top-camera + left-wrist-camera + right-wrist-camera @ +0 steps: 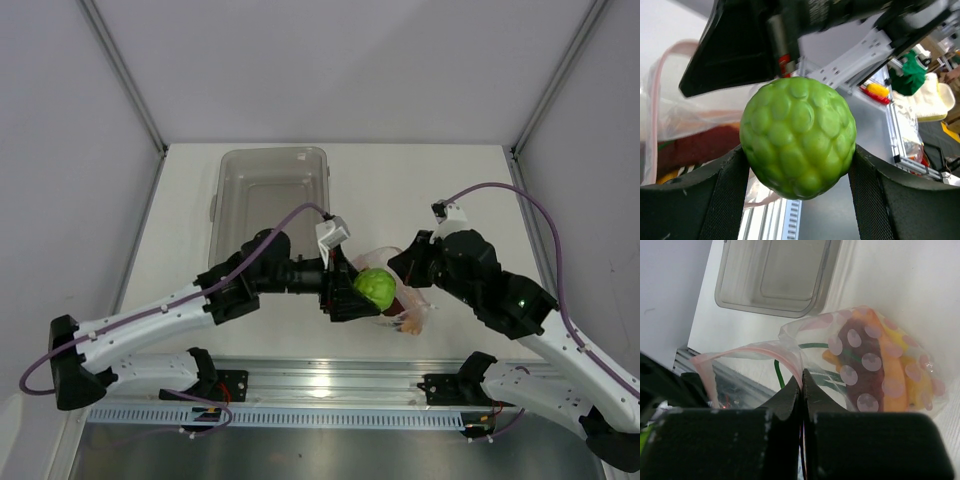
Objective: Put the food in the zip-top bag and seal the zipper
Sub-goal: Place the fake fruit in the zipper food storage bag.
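My left gripper [366, 292] [799, 150] is shut on a bumpy green custard apple [376, 287] [798, 136], held off the table right beside the zip-top bag [412, 316] [875, 335]. My right gripper [404, 268] [802, 374] is shut on the bag's mouth edge, pinching the pink zipper [752, 349] and holding the mouth open. Inside the bag lie a dark-red slice [862, 372], orange food [894, 385], yellow food [921, 382] and a green stalk [777, 374]. In the left wrist view the bag [670, 110] hangs open at the left, behind the custard apple.
A rigid clear grey bin [270, 190] [772, 275] stands at the back left of the white table [450, 190]. The metal rail [330, 385] with both arm bases runs along the near edge.
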{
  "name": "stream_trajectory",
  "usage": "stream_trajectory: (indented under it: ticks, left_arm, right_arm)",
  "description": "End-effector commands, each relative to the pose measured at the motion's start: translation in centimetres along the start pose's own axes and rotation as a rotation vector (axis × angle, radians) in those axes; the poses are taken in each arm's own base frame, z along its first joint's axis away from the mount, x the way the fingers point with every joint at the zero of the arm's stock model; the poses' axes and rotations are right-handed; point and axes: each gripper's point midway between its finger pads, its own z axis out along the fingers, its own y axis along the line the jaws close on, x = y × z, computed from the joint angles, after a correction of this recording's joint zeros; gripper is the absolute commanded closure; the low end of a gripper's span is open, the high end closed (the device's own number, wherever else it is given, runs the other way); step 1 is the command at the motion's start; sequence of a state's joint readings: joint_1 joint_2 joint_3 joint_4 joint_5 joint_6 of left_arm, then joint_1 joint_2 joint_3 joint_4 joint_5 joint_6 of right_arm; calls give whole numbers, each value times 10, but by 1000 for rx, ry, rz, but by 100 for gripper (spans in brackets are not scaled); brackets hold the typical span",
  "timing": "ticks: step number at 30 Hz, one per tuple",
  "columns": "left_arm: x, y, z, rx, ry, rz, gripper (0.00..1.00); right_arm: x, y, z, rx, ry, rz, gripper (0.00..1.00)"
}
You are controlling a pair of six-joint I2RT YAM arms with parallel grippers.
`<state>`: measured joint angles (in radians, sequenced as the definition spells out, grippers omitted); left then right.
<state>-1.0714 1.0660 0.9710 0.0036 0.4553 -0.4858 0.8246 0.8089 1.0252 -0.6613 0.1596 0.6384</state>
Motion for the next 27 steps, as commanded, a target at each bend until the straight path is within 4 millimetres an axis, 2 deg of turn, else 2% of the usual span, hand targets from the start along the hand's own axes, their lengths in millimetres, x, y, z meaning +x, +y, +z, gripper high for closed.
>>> stream_trajectory:
  ticks: [1, 2, 3, 5, 6, 8, 9, 13, 16, 20, 21, 24, 27]
  left_arm:
    - [6, 11, 12, -53, 80, -8, 91]
    - [10, 16, 14, -70, 94, -17, 87]
    - [12, 25, 14, -116, 97, -31, 65]
    - [9, 30, 13, -149, 90, -32, 43]
    - [5, 40, 11, -210, 66, -28, 30]
    - [0, 43, 4, -247, 45, -11, 23]
    - [-3, 44, 2, -262, 36, 1, 2]
    - [-13, 52, -10, -348, 23, 31, 1]
    - [-21, 49, -19, -367, 24, 77, 1]
    - [-41, 54, -45, -467, -47, 146, 0]
    - [-49, 55, -58, -505, -87, 163, 0]
    - [-56, 62, -77, -571, -131, 250, 1]
    - [-59, 71, -79, -624, -81, 293, 0]
  right_arm:
    - [-16, 12, -9, -38, -45, 11, 100]
    - [-16, 13, -9, -42, -43, 11, 100]
    - [-16, 13, -9, -42, -43, 12, 100]
    - [-17, 14, -10, -46, -45, 11, 100]
    - [-18, 14, -10, -46, -47, 10, 100]
    - [-20, 15, -12, -47, -52, 12, 100]
    - [-21, 15, -13, -48, -53, 10, 100]
    - [-20, 15, -15, -47, -46, 8, 100]
    - [-19, 15, -16, -52, -43, 9, 100]
    - [-17, 17, -19, -66, -33, 10, 100]
    - [-16, 16, -20, -65, -32, 8, 100]
    - [-16, 16, -22, -69, -28, 5, 100]
    - [-15, 18, -24, -78, -21, 2, 100]
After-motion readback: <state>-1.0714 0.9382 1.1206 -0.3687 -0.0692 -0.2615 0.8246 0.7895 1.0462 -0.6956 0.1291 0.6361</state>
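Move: My left hand already holds the green fruit just short of the bag mouth, which lies about 3 cm to its right, 2 cm ahead and 7 cm below. The black right fingertips are some 4 cm ahead and 4 cm right, roughly level. The hot dog is in the bag, 5 cm right, level fore-and-aft, some 18 cm down. From my right hand, the mouth is about 3 cm back, 2 cm left and 6 cm down. I dip my left hand about 5 cm while easing forward, bringing the green fruit down to the bag's open mouth, then spread my fingers wide to let it go. I draw the empty hand forward, left and up, about 8 cm leftward and 7 cm up from the low point, swinging it counter-clockwise. My right fingers stay shut on the rim, holding the mouth up. ##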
